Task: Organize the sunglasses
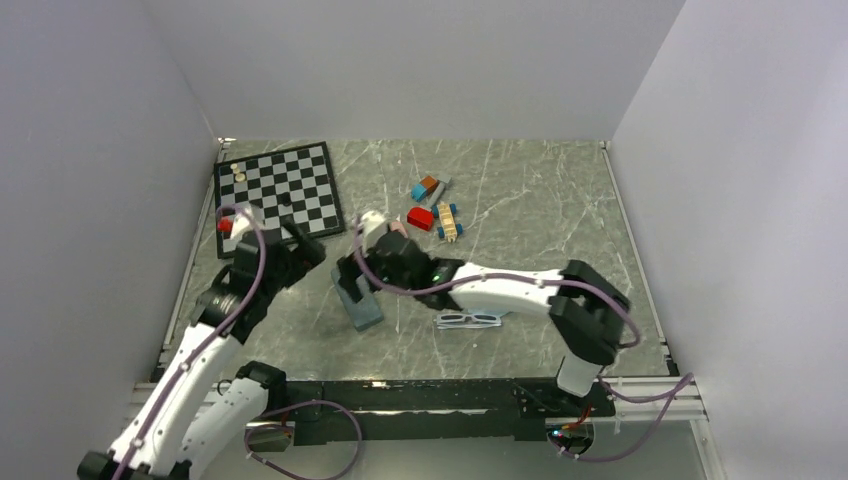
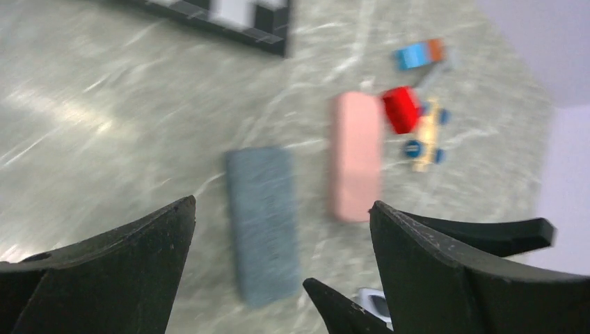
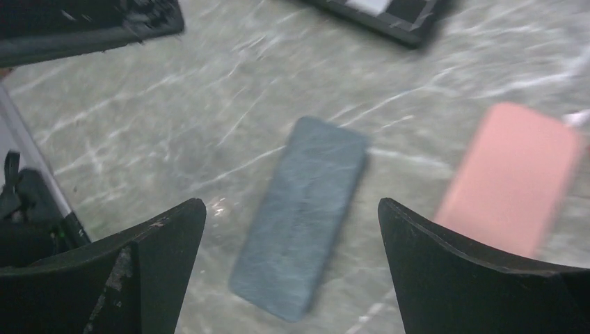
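Observation:
One pair of sunglasses, pale white-grey with dark lenses, lies on the marble table under my right forearm; a corner of it shows in the left wrist view. My left gripper hangs open and empty above the table, left of a slate-blue case. My right gripper is open and empty too, hovering over the same case. A pink case lies flat beside the slate-blue one.
A chessboard with a few pieces lies at the back left. Small toy blocks and a wooden toy car sit behind the cases, including a red block. Grey walls close in three sides of the table.

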Robot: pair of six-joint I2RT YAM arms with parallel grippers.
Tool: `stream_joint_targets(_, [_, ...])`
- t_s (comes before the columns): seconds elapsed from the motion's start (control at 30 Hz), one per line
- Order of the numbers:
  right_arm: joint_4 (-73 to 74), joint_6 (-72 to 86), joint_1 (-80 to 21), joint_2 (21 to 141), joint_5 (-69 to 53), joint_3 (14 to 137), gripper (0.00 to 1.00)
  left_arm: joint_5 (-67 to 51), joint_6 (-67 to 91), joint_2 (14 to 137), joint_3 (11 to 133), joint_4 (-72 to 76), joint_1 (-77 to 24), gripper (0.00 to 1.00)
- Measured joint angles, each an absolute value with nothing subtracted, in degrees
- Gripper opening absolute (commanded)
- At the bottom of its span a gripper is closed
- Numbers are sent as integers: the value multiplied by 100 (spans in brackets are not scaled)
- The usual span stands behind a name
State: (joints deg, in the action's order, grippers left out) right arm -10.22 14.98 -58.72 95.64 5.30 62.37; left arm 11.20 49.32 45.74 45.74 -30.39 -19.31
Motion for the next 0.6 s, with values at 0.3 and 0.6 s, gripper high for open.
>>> stream_joint_targets(0.3, [60, 1900, -6740, 11563, 1632, 7725, 100, 2049, 5629, 2971, 3404, -4956, -1833, 99])
stream_joint_targets(0.6, [502, 2145, -6829, 12016, 2423, 8294, 98, 2112, 5778, 2464, 3181, -5177, -1831, 99])
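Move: The closed grey case lies below the right gripper, about 4 cm to its left, barely 1 cm back and some 13 cm down. The closed pink case is about 11 cm ahead of that gripper and 5 cm to its right; the white glasses are roughly 20 cm to its right and 7 cm back, both at table level. From the left gripper, the grey case is about 4 cm to the right, 1 cm back and 19 cm below. Lower the open right gripper about 10 cm onto the grey case, shifting some 5 cm left early on, then going almost straight down while the fingers steepen and turn slightly clockwise, slowing to hover close above the case. Meanwhile draw the open, empty left gripper about 9 cm back, 9 cm down and 6 cm left, away from the pink case, then hold it there. ##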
